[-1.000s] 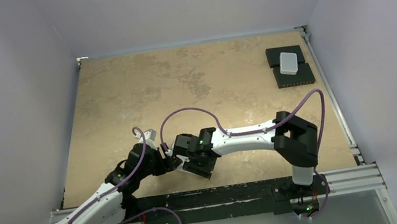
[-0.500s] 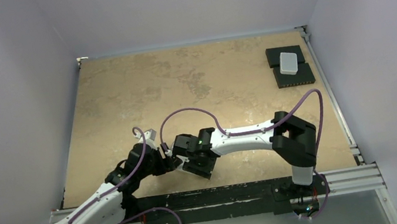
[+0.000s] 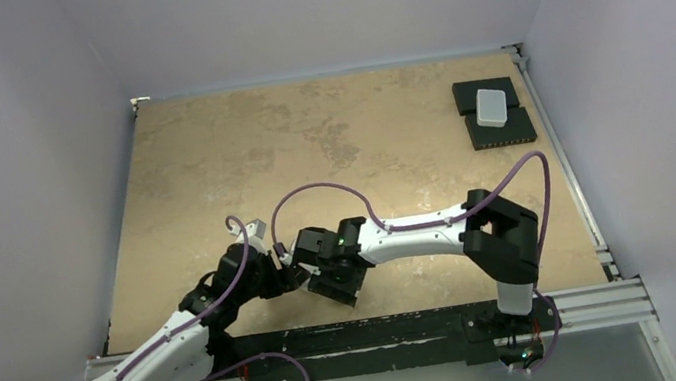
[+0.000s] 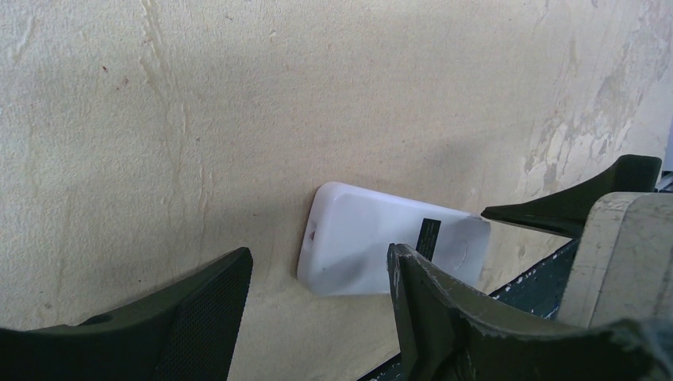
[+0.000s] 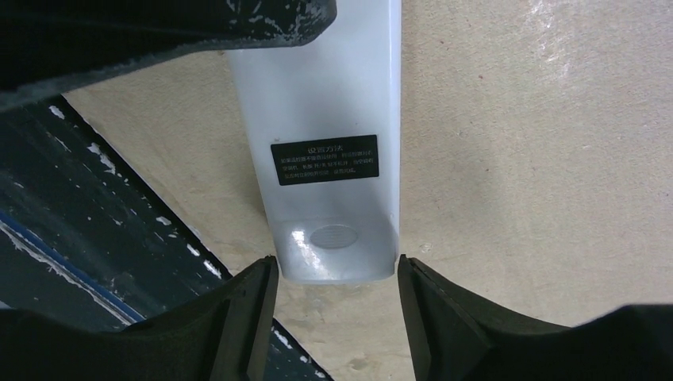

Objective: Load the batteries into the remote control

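Note:
The remote control (image 5: 325, 135) lies on the tan table with its plain white back up, showing a small black label (image 5: 324, 159). My right gripper (image 5: 335, 267) is open, its fingertips flanking the remote's near end with a thin gap on each side. My left gripper (image 4: 317, 290) is open too, at the remote's (image 4: 373, 246) other end; the remote lies just beyond its fingertips, partly behind the right finger (image 4: 444, 309). In the top view the two grippers (image 3: 281, 278) (image 3: 315, 280) meet near the table's front edge and hide the remote. The batteries are out of view.
A plain white box (image 3: 491, 107) sits on black pads (image 3: 502, 132) at the back right of the table. The dark front rail (image 5: 79, 206) runs right beside the remote. Purple cables (image 3: 324, 191) loop above both arms.
The right gripper's jaws have widened a little around the remote's end. The arms have hardly shifted, and the left gripper stands as before.

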Controlling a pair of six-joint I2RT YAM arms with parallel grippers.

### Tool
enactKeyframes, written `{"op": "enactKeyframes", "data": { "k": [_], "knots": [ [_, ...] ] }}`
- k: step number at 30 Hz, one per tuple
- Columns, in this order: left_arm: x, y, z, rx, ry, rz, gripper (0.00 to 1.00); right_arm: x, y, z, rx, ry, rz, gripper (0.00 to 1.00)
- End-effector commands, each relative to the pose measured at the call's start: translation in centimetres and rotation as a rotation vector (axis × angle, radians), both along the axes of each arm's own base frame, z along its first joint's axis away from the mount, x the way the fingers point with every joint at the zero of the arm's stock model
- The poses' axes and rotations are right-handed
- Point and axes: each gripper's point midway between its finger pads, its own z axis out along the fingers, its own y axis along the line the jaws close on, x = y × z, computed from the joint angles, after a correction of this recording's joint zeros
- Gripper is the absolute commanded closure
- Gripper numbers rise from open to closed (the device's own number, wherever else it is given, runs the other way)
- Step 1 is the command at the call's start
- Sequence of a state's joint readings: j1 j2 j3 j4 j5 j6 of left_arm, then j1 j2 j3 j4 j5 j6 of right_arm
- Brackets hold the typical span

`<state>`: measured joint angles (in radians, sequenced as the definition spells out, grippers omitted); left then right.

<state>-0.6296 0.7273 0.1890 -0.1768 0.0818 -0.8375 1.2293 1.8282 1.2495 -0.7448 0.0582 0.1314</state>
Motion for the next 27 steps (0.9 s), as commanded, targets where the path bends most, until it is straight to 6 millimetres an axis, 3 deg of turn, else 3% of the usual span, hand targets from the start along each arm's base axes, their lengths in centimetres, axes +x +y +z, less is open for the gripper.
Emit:
{"op": "enactKeyframes", "data": {
  "k": [1, 3, 5, 6, 21, 27],
  "knots": [
    [-0.1, 0.1, 0.0, 0.015, 0.012, -0.004, 0.36, 0.6, 1.6, 1.4, 0.069, -0.021, -0.015, 0.35],
    [-0.1, 0.1, 0.0, 0.016, 0.011, -0.005, 0.36, 0.7, 1.6, 1.6, 0.071, -0.025, -0.017, 0.32],
    [-0.1, 0.1, 0.0, 0.016, 0.011, -0.005, 0.36, 0.8, 1.6, 1.8, 0.072, -0.03, -0.02, 0.03],
    [-0.1, 0.1, 0.0, 0.017, 0.011, -0.005, 0.36, 0.8, 1.6, 1.9, 0.073, -0.033, -0.021, 0.01],
    [-0.2, 0.1, -0.3, 0.02, 0.019, -0.011, 0.37, 2.7, 0.2, 6.6, 0.183, -0.188, -0.153, 0.01],
    [-0.2, -0.3, -0.4, 0.015, 0.027, -0.028, 0.39, 4.4, -1.7, 8.2, 0.264, -0.25, -0.362, 0.01]
  ]
}}
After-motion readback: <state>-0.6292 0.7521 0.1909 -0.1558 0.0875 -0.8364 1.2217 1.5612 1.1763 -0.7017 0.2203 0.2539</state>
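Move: The remote lies slantwise under the right hand, whose parted fingers straddle its battery-cover end; its middle is about 4 cm left and 2 cm ahead, 1 cm lower. The closed battery cover is roughly 1 cm ahead and 1 cm left, and the dark front rail some 10 cm straight back. From the left hand, near the remote's other end, the remote's middle is about 6 cm right and 2 cm back. Right fingers spread fully around the remote's cover end, then rise about 7 cm, easing forward and tilting some 20 degrees. ##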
